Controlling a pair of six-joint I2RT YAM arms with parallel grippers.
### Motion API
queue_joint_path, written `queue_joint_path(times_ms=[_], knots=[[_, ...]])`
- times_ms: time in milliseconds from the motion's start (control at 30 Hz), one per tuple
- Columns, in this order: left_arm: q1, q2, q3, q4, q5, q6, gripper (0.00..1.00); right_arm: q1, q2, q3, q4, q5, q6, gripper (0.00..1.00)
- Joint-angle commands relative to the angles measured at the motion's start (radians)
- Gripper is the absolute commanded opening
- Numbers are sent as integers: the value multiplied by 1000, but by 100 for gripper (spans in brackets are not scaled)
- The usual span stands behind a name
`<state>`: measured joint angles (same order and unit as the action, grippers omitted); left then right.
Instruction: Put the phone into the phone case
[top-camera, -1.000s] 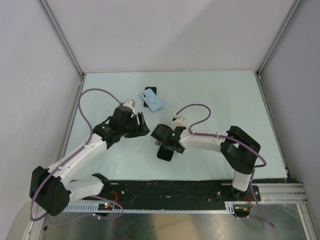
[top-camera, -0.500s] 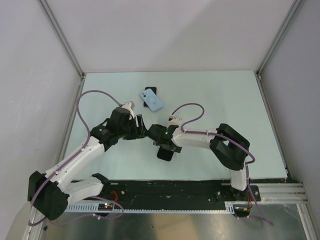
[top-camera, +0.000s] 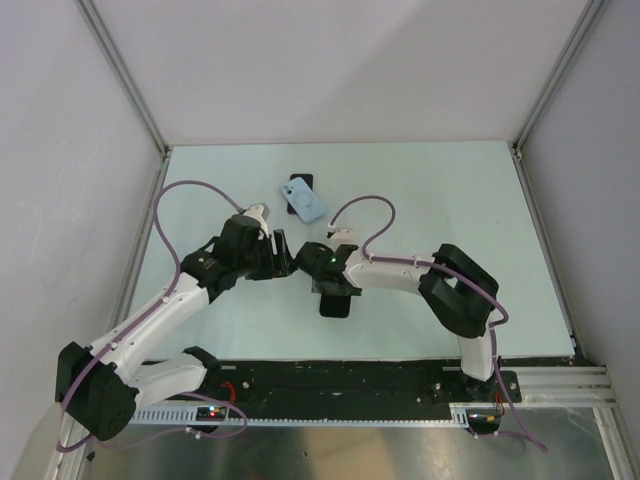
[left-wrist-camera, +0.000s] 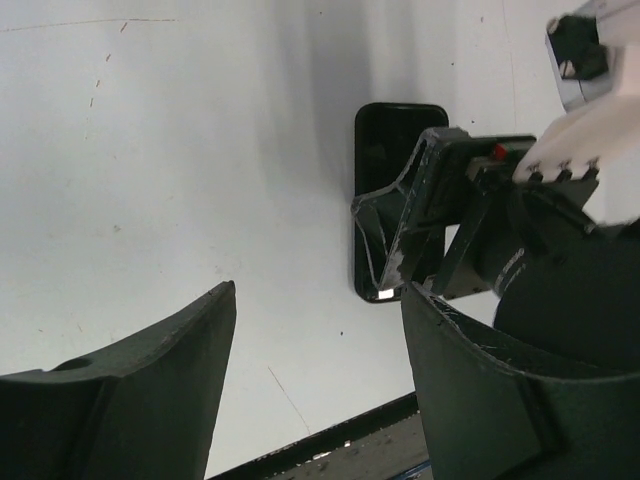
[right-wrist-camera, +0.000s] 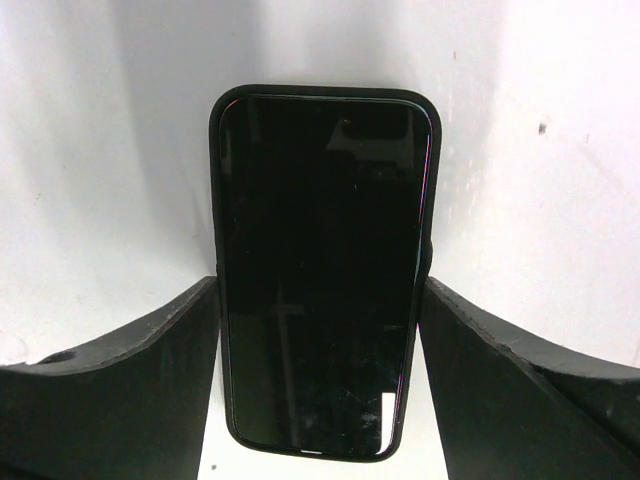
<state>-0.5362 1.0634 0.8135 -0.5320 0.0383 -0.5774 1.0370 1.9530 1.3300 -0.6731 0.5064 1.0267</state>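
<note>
A black phone (right-wrist-camera: 320, 270) lies screen up on the white table, with a thicker black rim round it that looks like a phone case. My right gripper (right-wrist-camera: 320, 290) straddles its near half, both fingers against its long sides, so it is shut on the phone. From above, the phone (top-camera: 335, 304) sticks out towards the arm bases below the right gripper (top-camera: 334, 288). My left gripper (top-camera: 283, 256) hangs open just left of it, nothing between its fingers (left-wrist-camera: 160, 380). The left wrist view shows the phone (left-wrist-camera: 385, 150) partly hidden behind the right gripper (left-wrist-camera: 440, 225).
A light blue phone-shaped thing (top-camera: 305, 202) lies on top of a black one (top-camera: 302, 181) at the back middle of the table. The black base rail (top-camera: 350, 380) runs along the near edge. Grey walls enclose the table (top-camera: 450, 200).
My right arm has swung left and its jaws have narrowed onto the phone's sides. The left gripper has shifted slightly and stays open.
</note>
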Motion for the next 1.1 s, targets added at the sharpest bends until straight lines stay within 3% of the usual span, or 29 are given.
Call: queue_joint_path(times_ms=[0,333,533,900,1067], knots=[[6,-13,10,15,19,-11,71,-121,-49,-18,51,8,-288,55],[6,28,35,15,8,-53,71,-507,-87,-12,343,-261,-738,54],[6,80,66,17,-15,-68,72,-681,26,132,340,-379,-858,54],[7,175,127,17,-7,-63,72,-770,310,533,157,-515,-893,55],[7,180,128,17,-2,-58,72,-773,325,545,104,-519,-874,57]])
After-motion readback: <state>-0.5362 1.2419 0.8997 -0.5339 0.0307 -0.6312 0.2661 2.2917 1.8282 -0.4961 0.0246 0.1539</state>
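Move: The cased phone is already in the right gripper, pinched by its long edges. It is bound for a bare patch of table some 28 cm ahead of that hand, about 17 cm to its right and barely 1 cm lower. From the right hand, the blue phone lies 26 cm ahead and 10 cm left, with the black slab under it 28 cm ahead and 12 cm left. From the left hand, the bare patch is roughly 26 cm ahead, 31 cm right and 13 cm lower. Keep the right fingers shut on the long edges of the cased phone and sweep it quickly forward and right, low over the table, rising only about 3 cm. Once well right of the blue phone, carry on almost straight forward to about 28 cm out, sinking again and turning some 10 degrees counter-clockwise. Let the open left gripper drift a little forward and down. ##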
